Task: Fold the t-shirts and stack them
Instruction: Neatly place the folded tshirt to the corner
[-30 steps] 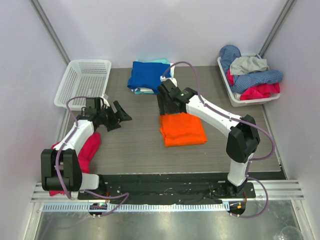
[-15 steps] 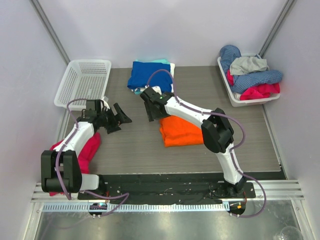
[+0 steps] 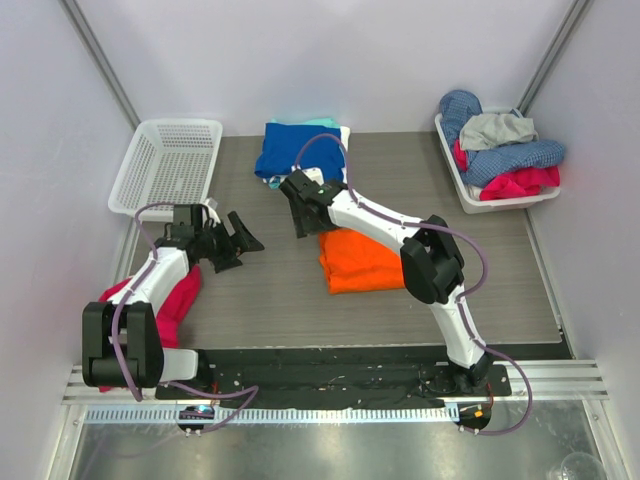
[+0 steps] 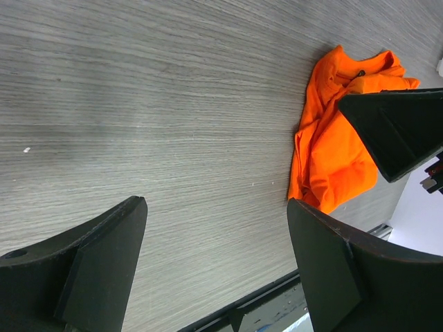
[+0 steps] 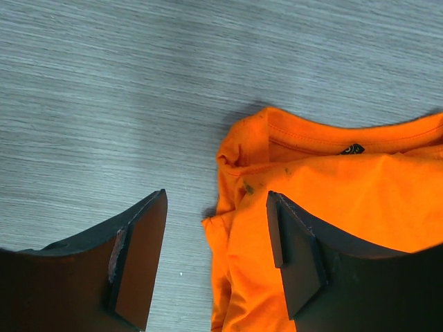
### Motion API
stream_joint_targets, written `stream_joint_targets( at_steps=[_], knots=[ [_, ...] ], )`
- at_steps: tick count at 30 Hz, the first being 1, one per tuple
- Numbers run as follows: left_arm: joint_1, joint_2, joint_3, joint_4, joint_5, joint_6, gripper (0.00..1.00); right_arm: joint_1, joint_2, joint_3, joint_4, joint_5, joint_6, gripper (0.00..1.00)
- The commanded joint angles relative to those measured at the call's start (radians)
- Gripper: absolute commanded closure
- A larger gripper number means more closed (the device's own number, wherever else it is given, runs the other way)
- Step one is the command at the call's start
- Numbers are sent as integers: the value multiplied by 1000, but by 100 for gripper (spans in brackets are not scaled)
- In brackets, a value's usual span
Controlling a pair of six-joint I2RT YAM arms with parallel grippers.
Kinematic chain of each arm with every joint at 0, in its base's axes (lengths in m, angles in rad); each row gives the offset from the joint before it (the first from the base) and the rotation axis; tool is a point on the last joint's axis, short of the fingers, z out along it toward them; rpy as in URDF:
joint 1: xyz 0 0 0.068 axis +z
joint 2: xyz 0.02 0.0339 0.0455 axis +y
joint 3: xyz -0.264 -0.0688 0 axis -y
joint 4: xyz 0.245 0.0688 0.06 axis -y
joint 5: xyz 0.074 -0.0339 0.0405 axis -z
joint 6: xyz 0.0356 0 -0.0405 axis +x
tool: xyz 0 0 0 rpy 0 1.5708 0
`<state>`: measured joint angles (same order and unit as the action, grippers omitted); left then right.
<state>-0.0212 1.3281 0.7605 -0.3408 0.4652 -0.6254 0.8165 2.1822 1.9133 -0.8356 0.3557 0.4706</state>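
Note:
A folded bright orange t-shirt (image 3: 365, 262) lies mid-table; its collar corner with small dark specks shows in the right wrist view (image 5: 332, 187). My right gripper (image 3: 305, 222) hovers open over that shirt's far-left corner (image 5: 218, 263), and the cloth edge lies below the gap between its fingers. A royal blue t-shirt (image 3: 295, 152) tops a stack at the back, with pale teal and white cloth under it. My left gripper (image 3: 243, 248) stands wide open over bare table (image 4: 214, 256), left of the orange shirt (image 4: 332, 152), holding nothing.
A white mesh basket (image 3: 165, 165) stands at the back left. A white bin (image 3: 470, 195) at the back right holds a heap of unfolded clothes. A pink-red cloth (image 3: 175, 300) lies under my left arm at the table's left edge.
My right arm has moved slightly left and down over the orange shirt's far-left corner, then slowed. The left gripper has barely shifted. The shirts have not moved.

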Motion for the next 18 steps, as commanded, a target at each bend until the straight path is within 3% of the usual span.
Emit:
stream_joint_targets(
  at_steps=[1,18],
  knots=[
    [1,-23,-3,37,18,-3,12,1,-9,-14,-10,23,16,33],
    [1,-23,-16,31,9,7,12,1,68,-109,59,31,17,33]
  ],
)
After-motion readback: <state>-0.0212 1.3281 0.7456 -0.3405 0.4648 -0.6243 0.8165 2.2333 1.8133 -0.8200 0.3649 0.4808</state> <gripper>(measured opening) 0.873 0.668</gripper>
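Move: The folded orange t-shirt's middle lies about 11 cm to the right of the right hand and 5 cm nearer the base, some 7 cm below; its left edge is only about 3 cm right and 2 cm back. The blue stack stands roughly 19 cm straight ahead of the right hand, and the empty white basket some 30 cm left and 16 cm ahead, both lower too. From the idle left hand the t-shirt lies about 25 cm right, roughly level, 8 cm below. Lower the right gripper about 5 cm towards the left edge of the folded orange t-shirt, near its collar corner, gathering speed as it sinks and easing back and to the right by some 2 cm each. Keep the fingers open with one on either side of that edge, and tip the wrist slightly further downward. Contact with the cloth can't be made out yet. ##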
